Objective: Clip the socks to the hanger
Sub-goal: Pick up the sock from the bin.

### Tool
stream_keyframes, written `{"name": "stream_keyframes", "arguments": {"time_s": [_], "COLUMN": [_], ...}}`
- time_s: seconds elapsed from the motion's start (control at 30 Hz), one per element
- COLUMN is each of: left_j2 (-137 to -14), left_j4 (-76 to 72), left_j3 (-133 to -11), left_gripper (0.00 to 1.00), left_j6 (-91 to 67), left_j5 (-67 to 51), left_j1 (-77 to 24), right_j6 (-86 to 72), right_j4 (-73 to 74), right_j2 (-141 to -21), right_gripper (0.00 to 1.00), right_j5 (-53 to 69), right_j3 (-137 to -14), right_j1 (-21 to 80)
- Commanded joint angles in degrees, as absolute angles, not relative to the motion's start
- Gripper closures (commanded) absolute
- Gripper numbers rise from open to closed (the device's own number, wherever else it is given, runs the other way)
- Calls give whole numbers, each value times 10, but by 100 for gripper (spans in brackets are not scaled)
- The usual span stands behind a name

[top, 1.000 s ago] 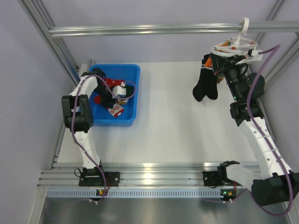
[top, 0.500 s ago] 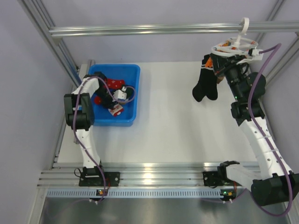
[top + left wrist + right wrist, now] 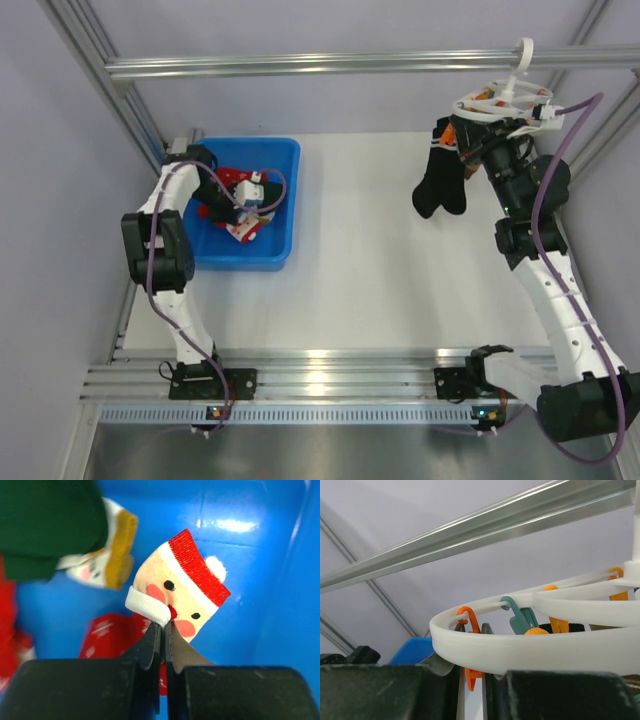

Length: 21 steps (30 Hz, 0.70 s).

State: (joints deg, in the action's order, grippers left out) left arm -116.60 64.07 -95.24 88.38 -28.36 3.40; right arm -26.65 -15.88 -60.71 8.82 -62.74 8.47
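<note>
Inside the blue bin (image 3: 280,580), my left gripper (image 3: 164,625) is shut on the white cuff of a Santa-face sock (image 3: 185,590). A dark green sock (image 3: 45,525) and a red speckled sock (image 3: 107,635) lie beside it. From above, the left gripper (image 3: 240,210) reaches into the bin (image 3: 285,150). The white ring hanger (image 3: 500,100) hangs from the top rail at the back right. My right gripper (image 3: 473,627) is shut on an orange clip peg (image 3: 470,617) under the hanger ring (image 3: 530,650), next to a teal peg (image 3: 520,620).
A black sock (image 3: 440,185) hangs clipped to the hanger's left side, over the white table (image 3: 360,260). The aluminium rail (image 3: 300,65) crosses the back, and frame posts stand at both sides. The bin's walls rise close around the left gripper.
My left gripper has closed on the Santa-face sock's cuff, and its arm has shifted a little to the left in the bin. The right arm has stayed still.
</note>
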Motion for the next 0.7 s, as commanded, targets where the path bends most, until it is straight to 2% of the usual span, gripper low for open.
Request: {"name": "stream_keyframes", "arguments": {"time_s": [0.0,0.27,0.43,0.47,0.5,0.67], "left_j2": [-1091,-1020,-978,-967,-953,-833], "left_j4": [666,666,620,550,504,184], "left_j3": [-983,-995,-1001,-995,-984,-865], "left_gripper": [100,100,100,100,100,100], "left_j6": [819,721,547,498,385,94], "left_j5": [-342,-430,-534,-554,-578,-547], "left_j1": [55,78,79,76,73,5], "right_j6": [-277,-294,-301,-304,-307,-324], "right_j4": [-145,-156,-158,-158,-159,-166], "right_j2": [-620,-621,-620,-619,-620,-624], "right_gripper": [100,100,100,100,100,100], "right_j5": [115,111,111,110,111,115], "right_j3": [-650,-649,-648,-648,-648,-652], "right_j1": [78,77,76,76,76,75]}}
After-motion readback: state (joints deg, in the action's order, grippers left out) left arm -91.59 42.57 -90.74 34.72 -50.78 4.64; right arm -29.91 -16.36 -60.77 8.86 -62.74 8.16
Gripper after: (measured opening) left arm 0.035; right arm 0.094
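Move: The left hand already holds the Santa sock pinched near the face, a little above the bin floor; the orange clip on the hanger lies some 46 cm to its right, about 38 cm higher and perhaps 3 cm nearer the base. Still in the bin, about 5 cm below the hand, the green sock lies 8 cm ahead and 9 cm right, the mustard sock 4 cm ahead and 7 cm right, the red sock about 10 cm straight ahead. The orange clip sits right between the right hand's fingertips. With its fingers staying shut on the Santa sock, the left hand pulls the sock almost straight up out of the bin, about 20 cm, and in the second half also swings some 6 or 7 cm to the right towards the orange clip, the wrist turning all the while, slowly at first and then faster, some 45 degrees in all, so that the fingers swing up from steeply down to point more to the right. The right hand stays at the hanger rim and keeps its grip on the orange clip, rolling only a few degrees. ##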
